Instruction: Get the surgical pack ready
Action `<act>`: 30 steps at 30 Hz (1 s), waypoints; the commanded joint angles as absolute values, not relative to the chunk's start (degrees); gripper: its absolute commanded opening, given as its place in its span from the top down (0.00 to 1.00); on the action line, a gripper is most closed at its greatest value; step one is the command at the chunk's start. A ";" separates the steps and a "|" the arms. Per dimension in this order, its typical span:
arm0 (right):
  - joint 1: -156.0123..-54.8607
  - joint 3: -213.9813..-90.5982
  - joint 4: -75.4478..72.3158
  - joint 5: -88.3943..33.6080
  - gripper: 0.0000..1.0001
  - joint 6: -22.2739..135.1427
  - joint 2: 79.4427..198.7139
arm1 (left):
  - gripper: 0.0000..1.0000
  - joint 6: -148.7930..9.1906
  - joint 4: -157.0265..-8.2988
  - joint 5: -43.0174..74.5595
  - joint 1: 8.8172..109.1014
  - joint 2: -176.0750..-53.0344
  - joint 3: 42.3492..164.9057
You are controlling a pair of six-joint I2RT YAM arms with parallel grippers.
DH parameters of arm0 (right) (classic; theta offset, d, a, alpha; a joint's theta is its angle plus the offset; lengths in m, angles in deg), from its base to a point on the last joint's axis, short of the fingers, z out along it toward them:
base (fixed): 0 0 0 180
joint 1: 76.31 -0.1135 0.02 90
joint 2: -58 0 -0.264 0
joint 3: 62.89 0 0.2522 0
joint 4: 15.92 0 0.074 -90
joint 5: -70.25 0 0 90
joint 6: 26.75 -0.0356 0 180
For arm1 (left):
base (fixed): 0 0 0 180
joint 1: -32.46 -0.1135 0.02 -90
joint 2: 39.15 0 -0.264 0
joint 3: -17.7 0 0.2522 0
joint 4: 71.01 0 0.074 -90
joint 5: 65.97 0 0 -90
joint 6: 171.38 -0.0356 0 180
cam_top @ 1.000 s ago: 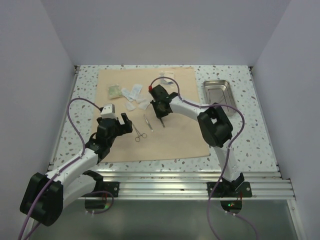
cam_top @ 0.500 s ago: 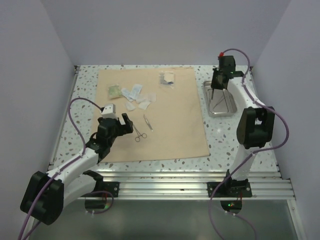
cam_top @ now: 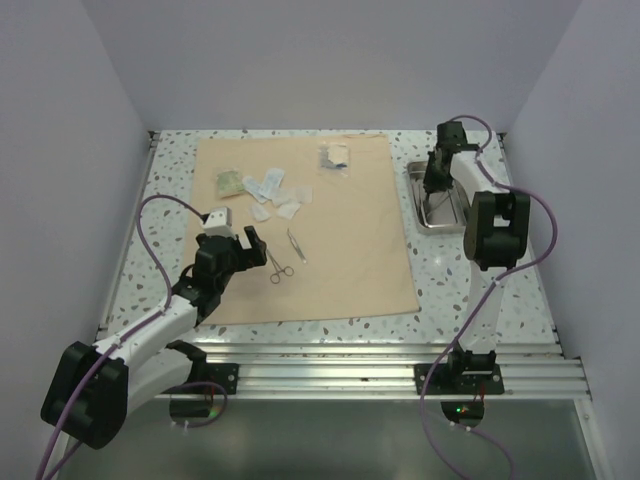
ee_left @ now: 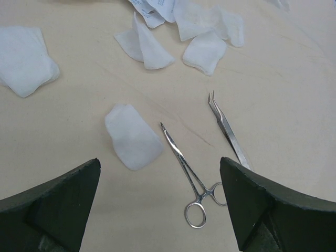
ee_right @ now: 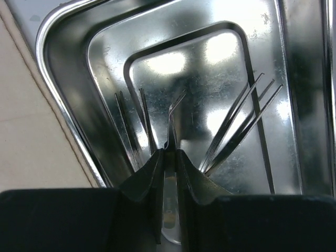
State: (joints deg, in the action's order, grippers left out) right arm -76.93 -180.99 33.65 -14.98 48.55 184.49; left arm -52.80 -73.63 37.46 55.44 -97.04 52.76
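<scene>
The tan wrap sheet (cam_top: 350,240) covers the middle of the table. The steel tray (cam_top: 443,222) stands off its right edge. My right gripper (cam_top: 432,190) hangs low inside the tray (ee_right: 58,89), shut on thin bent-tip tweezers (ee_right: 172,123). Another pair of tweezers (ee_right: 239,128) lies in the tray beside it. My left gripper (cam_top: 240,245) hovers open over the sheet, left of a ring-handled clamp (cam_top: 280,268) and pointed tweezers (cam_top: 296,243). In the left wrist view, the clamp (ee_left: 191,173) lies between the open fingers (ee_left: 262,205), with the tweezers (ee_left: 228,134) and a gauze pad (ee_left: 131,136) close by.
White gauze packets (cam_top: 272,190) lie scattered at the back left of the sheet, with a greenish packet (cam_top: 229,182) and another packet (cam_top: 335,157) at the far edge. White walls close in three sides. A metal rail (cam_top: 330,365) runs along the near edge.
My right arm swung from the middle of the sheet over to the tray with the tweezers in its jaws, then came down into the tray. The left arm stayed still.
</scene>
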 commanded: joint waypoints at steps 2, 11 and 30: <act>-77.01 -181.69 33.52 -14.04 0.82 46.73 184.20 | 0.00 -54.31 -70.35 37.22 55.22 -97.33 52.90; -77.54 -179.76 34.58 -11.58 0.57 46.90 181.42 | 0.00 -54.40 -70.26 37.04 55.22 -97.51 52.90; -118.21 -171.92 29.48 -10.70 0.54 47.78 171.45 | 0.00 -53.26 -71.05 38.44 55.14 -96.54 52.73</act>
State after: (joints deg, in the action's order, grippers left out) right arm -117.06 -171.22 29.72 -11.96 49.07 168.50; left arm -53.11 -73.52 37.33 55.44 -97.41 52.76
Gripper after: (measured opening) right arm 0.457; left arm 0.997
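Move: The right hand, still holding the scalpel, is low inside the tray. The tray's middle is about 3 cm to its right, level fore and aft and 1 cm below. One pair of tweezers lies about 2 cm left and 2 cm ahead, another 4 cm right and 2 cm ahead. On the cloth, the curved tweezers lie some 39 cm left and 14 cm back. From the left hand, the tray is roughly 52 cm right, 20 cm ahead. Right fingers open, letting go of the scalpel, then the hand swings 32 cm left, 14 back, rising towards curved tweezers. ##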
